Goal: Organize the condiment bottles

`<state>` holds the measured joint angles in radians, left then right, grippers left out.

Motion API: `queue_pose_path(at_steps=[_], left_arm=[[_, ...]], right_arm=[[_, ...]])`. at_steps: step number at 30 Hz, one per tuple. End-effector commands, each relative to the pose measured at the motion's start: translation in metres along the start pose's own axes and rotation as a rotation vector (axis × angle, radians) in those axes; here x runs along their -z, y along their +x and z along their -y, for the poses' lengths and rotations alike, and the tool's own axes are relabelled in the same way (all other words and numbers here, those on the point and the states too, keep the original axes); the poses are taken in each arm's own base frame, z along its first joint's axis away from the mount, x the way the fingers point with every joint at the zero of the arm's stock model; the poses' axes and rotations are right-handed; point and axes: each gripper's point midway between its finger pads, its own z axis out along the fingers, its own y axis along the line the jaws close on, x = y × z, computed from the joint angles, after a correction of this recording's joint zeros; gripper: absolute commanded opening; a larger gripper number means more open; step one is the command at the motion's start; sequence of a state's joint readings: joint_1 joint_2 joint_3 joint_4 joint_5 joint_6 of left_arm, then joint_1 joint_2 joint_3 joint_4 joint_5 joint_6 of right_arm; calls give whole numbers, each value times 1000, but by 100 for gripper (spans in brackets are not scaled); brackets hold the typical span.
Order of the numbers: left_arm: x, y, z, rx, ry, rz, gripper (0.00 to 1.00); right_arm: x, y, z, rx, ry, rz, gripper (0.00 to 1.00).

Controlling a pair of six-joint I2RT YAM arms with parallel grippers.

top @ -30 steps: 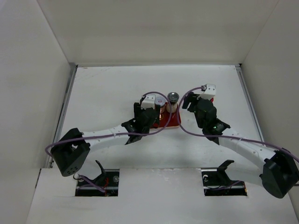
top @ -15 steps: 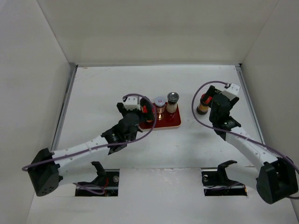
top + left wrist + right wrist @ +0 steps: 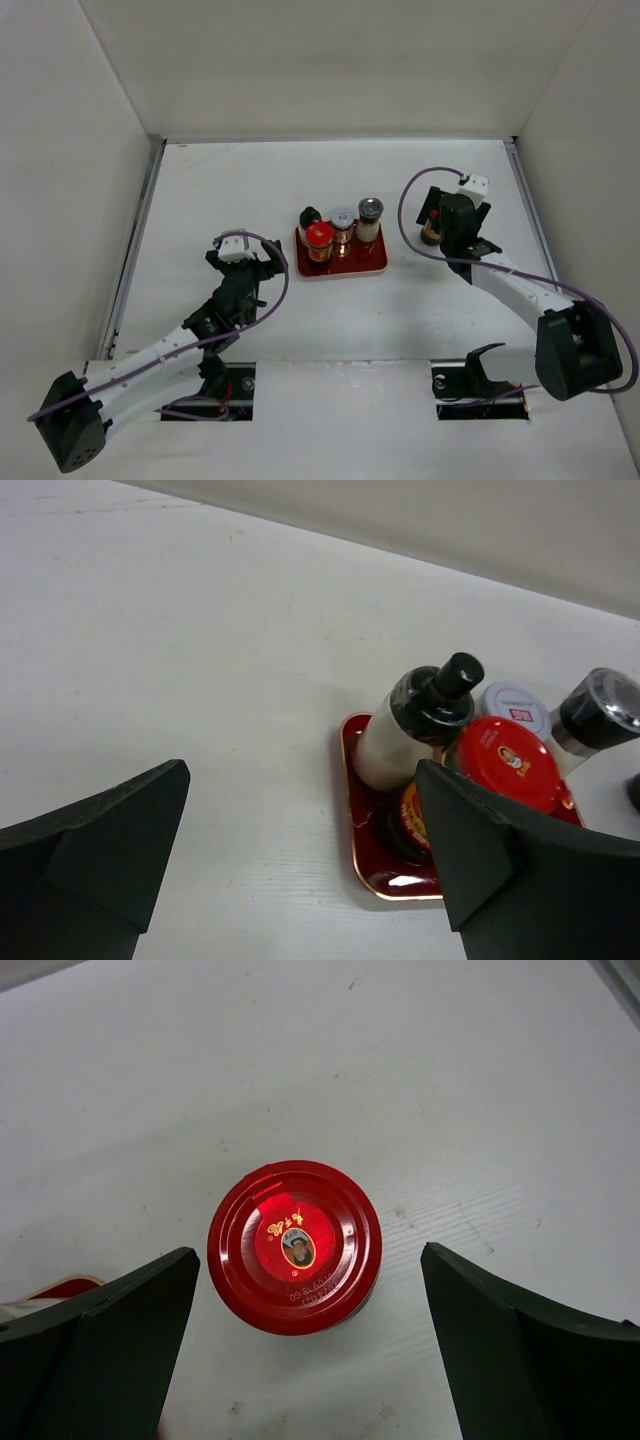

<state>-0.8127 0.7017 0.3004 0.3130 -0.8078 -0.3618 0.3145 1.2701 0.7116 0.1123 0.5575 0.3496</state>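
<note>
Four condiment bottles stand together on the red tray: a white bottle with a black cap, a red-capped jar, a silver-lidded jar and a grey-lidded one. My left gripper is open, left of the tray and apart from it. The left wrist view shows the white bottle and the red-capped jar ahead, past my right-hand finger. A second red-capped jar stands on the table right of the tray. My right gripper hangs open above that jar, fingers either side and not touching.
White walls close in the table at the back and on both sides. The tray's gold-edged near corner lies just ahead of my left fingers.
My left gripper opened, left the red-capped jar on the tray and drew back to the left. My right gripper opened wide and now straddles the second red-capped jar.
</note>
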Motion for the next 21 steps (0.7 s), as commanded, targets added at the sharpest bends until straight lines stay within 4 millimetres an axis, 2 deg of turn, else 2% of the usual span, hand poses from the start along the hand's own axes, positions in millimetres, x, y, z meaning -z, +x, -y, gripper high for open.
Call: queue_pose_path(at_steps=[1, 8, 10, 13, 16, 21], left_arm=[[-2, 2, 0, 56, -8, 23, 100], [-1, 18, -5, 70, -19, 31, 100], [-2, 18, -10, 74, -32, 39, 100], [-3, 17, -13, 77, -43, 44, 100], [-4, 22, -18, 75, -56, 44, 100], [-4, 28, -24, 75, -75, 49, 100]], right_arm=[[-3, -19, -14, -56, -50, 33, 100], [-26, -3, -13, -85, -43, -35, 100], [-28, -5, -11, -92, -32, -27, 91], [-28, -8, -10, -113, -31, -18, 71], [-14, -24, -6, -141, -34, 46, 59], [35, -45, -25, -148, -127, 126, 55]])
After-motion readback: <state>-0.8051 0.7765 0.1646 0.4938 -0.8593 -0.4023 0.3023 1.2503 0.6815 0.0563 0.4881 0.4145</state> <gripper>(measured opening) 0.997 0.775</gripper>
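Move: The red-lidded bottle still out on the table stands almost under the right hand's open fingers, about 2 cm ahead, neither left nor right, its middle some 7 cm below. From that same hand, the black-capped shaker in the tray is about 17 cm left and 3 cm ahead, and the red tray's middle about 23 cm left, level fore and aft, 12 cm down. From the left hand this bottle is roughly 44 cm right, 8 cm ahead and 10 cm lower. The right hand sinks about 3 cm while easing some 1.5 cm forward, bringing its open fingers down around the red-lidded bottle's upper part, then closes them about a quarter of their range until they grip it from both sides. Keeping that hold it turns back, drawing about 2.5 cm towards its base and rising about 1 cm, while the left hand, empty and wide open, sinks some 4 cm beside the tray. ##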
